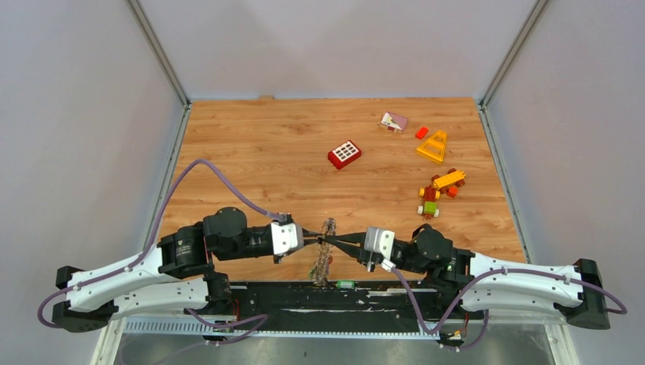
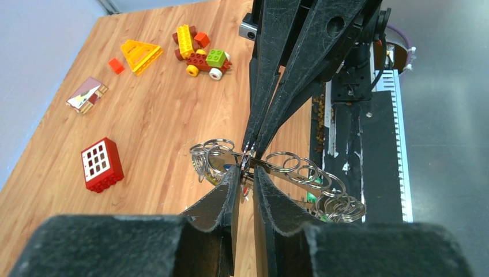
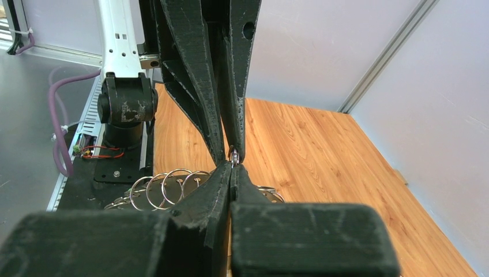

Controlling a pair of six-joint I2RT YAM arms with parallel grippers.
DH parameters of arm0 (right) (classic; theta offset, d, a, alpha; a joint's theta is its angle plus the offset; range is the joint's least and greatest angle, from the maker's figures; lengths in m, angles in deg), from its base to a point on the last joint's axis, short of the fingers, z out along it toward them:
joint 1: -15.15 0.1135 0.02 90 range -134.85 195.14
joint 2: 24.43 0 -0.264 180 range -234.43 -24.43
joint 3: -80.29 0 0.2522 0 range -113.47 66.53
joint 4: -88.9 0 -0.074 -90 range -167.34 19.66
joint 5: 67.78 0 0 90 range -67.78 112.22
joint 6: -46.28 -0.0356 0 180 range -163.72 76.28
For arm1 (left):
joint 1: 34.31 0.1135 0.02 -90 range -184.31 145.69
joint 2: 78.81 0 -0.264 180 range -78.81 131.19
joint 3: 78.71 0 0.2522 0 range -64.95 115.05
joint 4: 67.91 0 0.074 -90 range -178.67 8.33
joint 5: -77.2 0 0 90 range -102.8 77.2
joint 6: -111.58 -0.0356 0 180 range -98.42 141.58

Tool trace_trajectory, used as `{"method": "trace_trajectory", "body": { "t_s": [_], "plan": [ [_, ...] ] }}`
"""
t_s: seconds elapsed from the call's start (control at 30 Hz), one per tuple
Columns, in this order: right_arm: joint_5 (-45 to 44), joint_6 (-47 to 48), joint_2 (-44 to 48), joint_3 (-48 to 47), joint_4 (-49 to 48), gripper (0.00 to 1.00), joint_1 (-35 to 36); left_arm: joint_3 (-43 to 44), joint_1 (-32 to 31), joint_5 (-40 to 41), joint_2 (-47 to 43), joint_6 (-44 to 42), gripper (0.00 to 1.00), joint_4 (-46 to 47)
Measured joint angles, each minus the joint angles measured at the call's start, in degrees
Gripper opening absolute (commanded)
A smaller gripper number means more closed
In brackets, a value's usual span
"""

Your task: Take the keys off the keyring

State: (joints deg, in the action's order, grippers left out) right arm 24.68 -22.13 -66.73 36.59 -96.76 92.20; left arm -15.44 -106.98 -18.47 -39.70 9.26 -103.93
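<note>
The keyring [image 1: 325, 258] hangs as a jagged bundle of silver rings and keys [image 2: 300, 173] high above the table's near edge, between the two arms. My left gripper [image 1: 320, 239] comes in from the left. Its fingers [image 2: 228, 187] stand a narrow gap apart, with a bit of the ring's metal pinched at the tips. My right gripper [image 1: 335, 241] meets it tip to tip from the right and is shut tight on the same ring [image 3: 233, 154]. Loops of the bundle [image 3: 167, 184] fan out to either side. Most of the keys are hidden behind the fingers.
A red brick [image 1: 344, 154] lies mid-table. At the back right are a pink-and-white block [image 1: 393, 122], a small red brick [image 1: 421, 132], a yellow triangle [image 1: 433, 146] and a toy brick car [image 1: 437, 192]. The black base plate [image 1: 289, 296] runs under the bundle.
</note>
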Motion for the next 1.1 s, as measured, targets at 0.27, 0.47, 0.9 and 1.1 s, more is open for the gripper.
{"method": "trace_trajectory", "body": {
  "t_s": [0.27, 0.47, 0.9, 1.1],
  "plan": [
    [0.0, 0.0, 0.0, 0.0, 0.0, 0.0, 0.0, 0.0, 0.0, 0.4, 0.2, -0.3, 0.07, -0.1],
    [0.0, 0.2, 0.0, 0.0, 0.0, 0.0, 0.0, 0.0, 0.0, 0.6, 0.3, -0.5, 0.02, -0.2],
    [0.1, 0.6, 1.2, 0.9, 0.0, 0.0, 0.0, 0.0, 0.0, 1.3, 0.5, -1.0, 0.0, -0.3],
    [0.2, 0.6, 1.3, 1.1, -0.1, 0.0, 0.0, 0.0, 0.0, 1.6, 0.7, -1.0, 0.0, -0.5]
  ]
}}
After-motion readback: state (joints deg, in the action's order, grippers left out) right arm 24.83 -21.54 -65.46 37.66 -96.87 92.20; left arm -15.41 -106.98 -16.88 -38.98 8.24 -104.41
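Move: The small metal ring that the right fingertips already pinch lies in the gap of the left fingers, about 1 cm to the left hand's right, level in height and depth. The big key hoop hangs from there, its middle some 3 cm back, 1 cm right and 2 cm lower. A green tag lies roughly 4 cm back, 6 cm right and 28 cm below the left hand. For the right hand the small ring is right at its pads. Closing almost on the spot, the left fingers go from about a fifth open to shut and pinch the small ring against the tips of the right fingers, their grip effort rising, while the left hand eases barely half a centimetre forward and down. The right hand keeps its shut grip, then late on draws back about half a centimetre to the right, away from the left fingers. ##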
